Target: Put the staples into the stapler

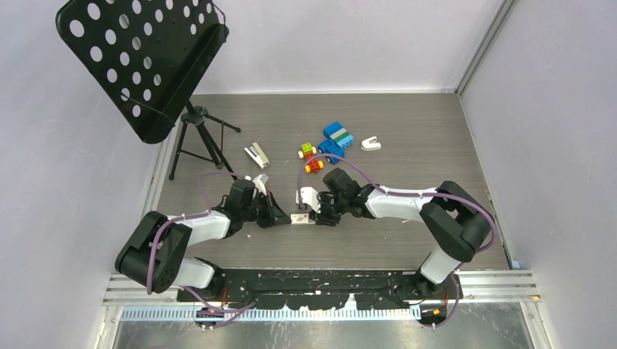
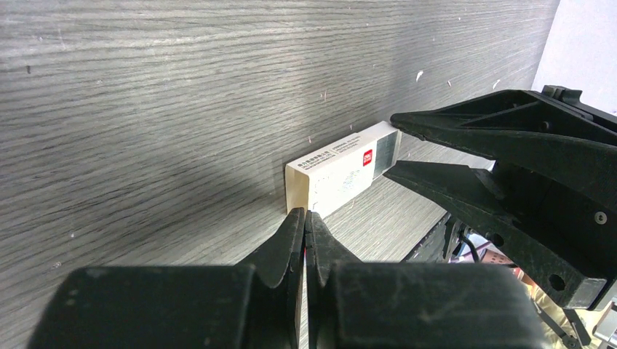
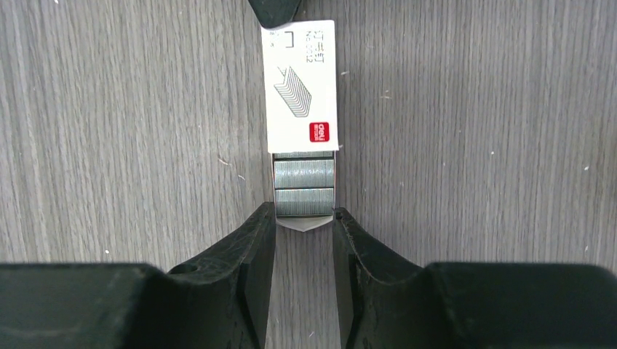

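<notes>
A small white staple box [image 1: 299, 217] lies on the table between both grippers. Its inner tray is slid partly out, showing silvery staples [image 3: 304, 190] beside the printed sleeve [image 3: 301, 83]. My right gripper [image 3: 304, 212] clamps the tray's exposed end, one fingertip on each side. My left gripper [image 2: 305, 212] is shut, its tips pressed against the opposite end of the box [image 2: 338, 171]; whether a flap is pinched between them I cannot tell. The stapler [image 1: 256, 155], white with a grey-beige top, lies apart toward the back left, untouched.
A black music stand on a tripod [image 1: 200, 134] stands at the back left, near the stapler. Several toy blocks [image 1: 331, 142] and a white claw-shaped piece [image 1: 370, 143] lie behind the grippers. White walls enclose the table on three sides.
</notes>
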Robot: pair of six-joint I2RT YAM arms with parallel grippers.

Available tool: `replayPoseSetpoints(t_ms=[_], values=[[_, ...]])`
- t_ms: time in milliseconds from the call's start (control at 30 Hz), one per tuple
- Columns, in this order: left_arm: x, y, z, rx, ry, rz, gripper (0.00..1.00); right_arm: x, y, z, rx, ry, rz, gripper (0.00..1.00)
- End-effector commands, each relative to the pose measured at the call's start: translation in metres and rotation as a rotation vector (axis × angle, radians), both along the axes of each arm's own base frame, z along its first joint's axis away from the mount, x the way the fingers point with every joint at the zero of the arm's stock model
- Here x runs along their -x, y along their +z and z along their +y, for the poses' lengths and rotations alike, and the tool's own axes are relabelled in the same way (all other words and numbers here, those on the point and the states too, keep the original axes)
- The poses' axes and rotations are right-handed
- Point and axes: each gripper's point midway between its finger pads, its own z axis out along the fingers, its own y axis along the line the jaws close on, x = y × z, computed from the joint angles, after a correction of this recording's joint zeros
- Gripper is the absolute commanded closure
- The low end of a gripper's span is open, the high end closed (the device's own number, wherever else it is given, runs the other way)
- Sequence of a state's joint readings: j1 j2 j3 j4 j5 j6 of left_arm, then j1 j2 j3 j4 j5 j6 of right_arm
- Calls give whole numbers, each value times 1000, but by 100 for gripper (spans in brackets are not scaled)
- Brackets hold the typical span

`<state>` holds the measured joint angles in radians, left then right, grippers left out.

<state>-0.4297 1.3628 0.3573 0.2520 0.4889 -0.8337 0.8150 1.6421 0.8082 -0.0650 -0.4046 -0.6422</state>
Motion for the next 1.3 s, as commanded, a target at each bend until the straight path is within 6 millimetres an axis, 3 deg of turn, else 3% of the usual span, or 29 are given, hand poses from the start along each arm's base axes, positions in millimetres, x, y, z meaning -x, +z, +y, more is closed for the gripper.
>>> replayPoseSetpoints(t_ms=[0, 633, 833, 1100, 1200, 1267], values=[[-9, 10, -1, 1, 9, -38, 97, 2, -5, -21, 65, -53, 3, 75], [-10, 14, 1, -2, 15, -49, 96, 3, 21, -33, 38, -96, -6, 73], [-10, 17, 0, 2, 14, -52, 93, 3, 21, -36, 65, -100, 5, 67], [-11, 30, 2, -1, 21, -75, 64, 4, 24, -39, 76, -115, 7, 49], [-13, 38, 3, -8, 23, -93, 52, -4, 34, -38, 47, -158, -30, 35], [-15, 44, 4, -21, 27, -98, 40, -14, 46, -40, 28, -210, -79, 31]])
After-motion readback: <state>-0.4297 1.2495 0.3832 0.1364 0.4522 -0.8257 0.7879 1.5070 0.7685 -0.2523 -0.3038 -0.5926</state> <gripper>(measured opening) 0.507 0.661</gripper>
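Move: The right fingers still grip the right end of the half-drawn staple tray, its middle about 2 cm left of that hand. The carton's middle is some 5 cm to its left, level front to back; the red toy stands about 16 cm ahead, straight out, and the stapler 18 cm ahead and 17 cm left. The left hand's shut fingertips are at the carton's left end, carton middle about 3 cm to their right. Carton and tray lie about 1 cm below the hands. Right hand pulls the staple tray some 5 cm right, out of the carton, and opens; left hand opens, rising. ##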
